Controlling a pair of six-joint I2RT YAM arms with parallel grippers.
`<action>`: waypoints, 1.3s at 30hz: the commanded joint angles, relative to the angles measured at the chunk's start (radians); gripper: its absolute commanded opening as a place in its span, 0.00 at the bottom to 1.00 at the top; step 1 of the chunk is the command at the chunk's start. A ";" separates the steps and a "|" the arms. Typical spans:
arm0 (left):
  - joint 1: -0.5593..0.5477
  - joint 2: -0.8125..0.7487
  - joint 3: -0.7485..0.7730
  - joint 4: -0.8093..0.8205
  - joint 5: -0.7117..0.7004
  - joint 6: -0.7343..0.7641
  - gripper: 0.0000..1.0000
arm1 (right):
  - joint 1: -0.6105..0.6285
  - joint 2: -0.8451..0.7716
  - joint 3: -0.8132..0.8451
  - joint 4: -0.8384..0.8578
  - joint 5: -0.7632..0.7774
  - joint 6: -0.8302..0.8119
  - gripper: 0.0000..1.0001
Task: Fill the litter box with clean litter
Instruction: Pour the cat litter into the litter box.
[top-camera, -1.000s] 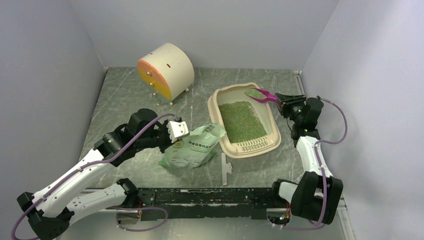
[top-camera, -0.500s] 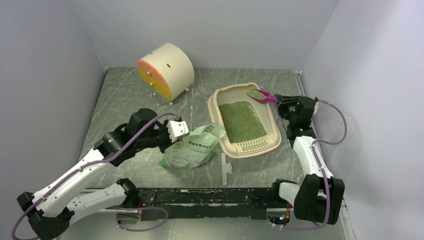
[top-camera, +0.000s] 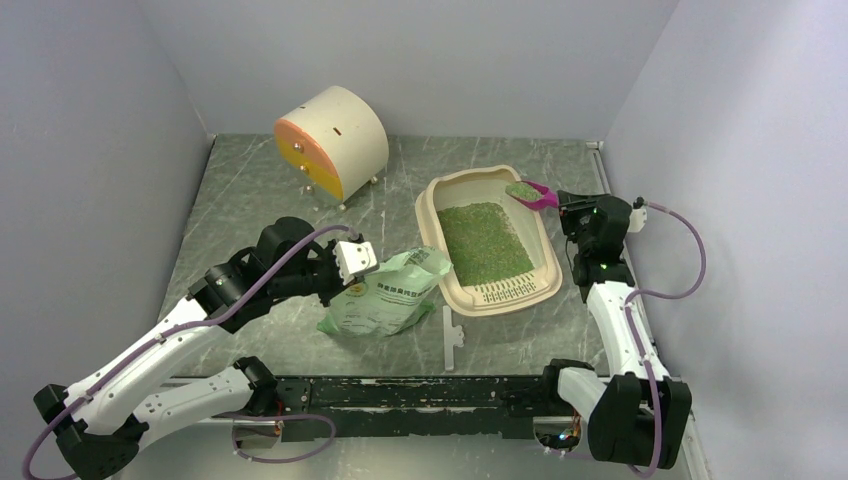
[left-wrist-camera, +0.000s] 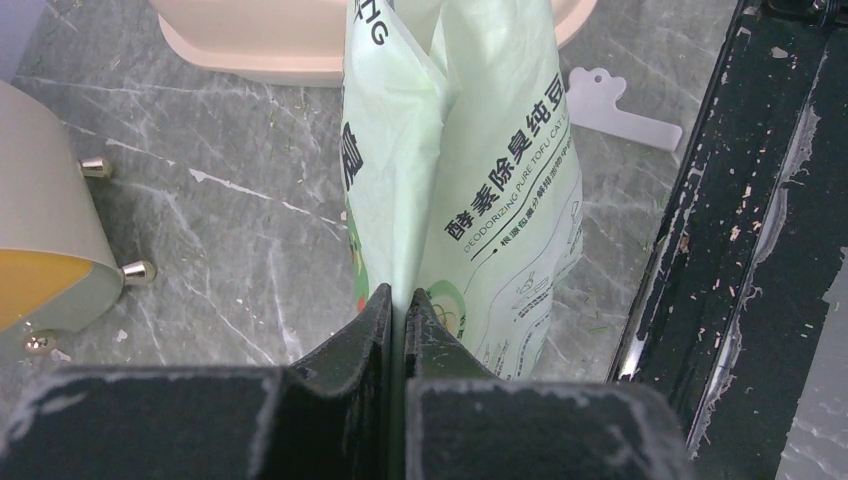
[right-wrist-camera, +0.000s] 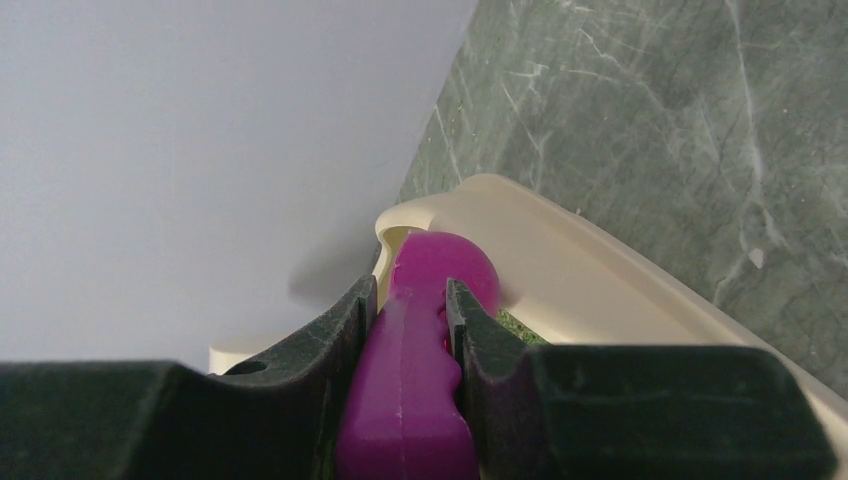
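The beige litter box (top-camera: 430, 215) lies right of centre, its grille ledge at the near end. A bed of clean litter (top-camera: 485, 243) covers its floor. My right gripper (top-camera: 563, 200) is shut on the handle of a magenta scoop (top-camera: 533, 192), which holds green granules over the box's far right corner. In the right wrist view the scoop (right-wrist-camera: 420, 340) sits between the fingers of that gripper (right-wrist-camera: 410, 300), above the box rim (right-wrist-camera: 560, 250). My left gripper (top-camera: 358, 262) is shut on the edge of the light-green bag (top-camera: 390, 293); the left wrist view shows the bag (left-wrist-camera: 500, 150) pinched in the left gripper (left-wrist-camera: 404, 300).
A cream half-cylinder cabinet (top-camera: 335, 140) with an orange face stands at the back left. A white plastic strip (top-camera: 452, 335) lies in front of the box. A black rail (top-camera: 420, 392) runs along the near edge. Walls close in on three sides.
My right gripper has shifted the scoop slightly rightward over the box's far right corner, and the right forearm has swung more upright. The left arm and bag have not moved.
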 joint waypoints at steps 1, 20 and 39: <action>0.006 -0.046 0.045 0.090 0.000 -0.014 0.05 | 0.010 -0.016 0.035 0.003 0.060 -0.023 0.00; 0.007 -0.050 0.036 0.088 0.001 -0.019 0.05 | 0.054 -0.115 0.057 -0.131 0.176 -0.111 0.00; 0.005 -0.046 0.028 0.099 0.018 -0.014 0.05 | 0.053 -0.465 0.008 -0.490 0.184 -0.195 0.00</action>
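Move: Over the litter box's right side, toward its far end, the right hand holds the loaded magenta scoop. The box's middle lies about 13 cm to this hand's left, level with it fore and aft, and some 16 cm below. The litter bag is about 16 cm back and 35 cm left, 10 cm lower; the white strip is roughly 21 cm back and 22 cm left, on the table. From the left hand, the box's middle is some 19 cm ahead and 28 cm right, 17 cm below. Keeping its grip on the scoop handle, the right hand nudges about 1 cm forward, then draws back some 9 to 10 cm along the litter box's right side towards its near end, ending 2.5 cm higher. It rolls about 10 degrees, left side down. The left hand stays put, still pinching the litter bag's edge. ##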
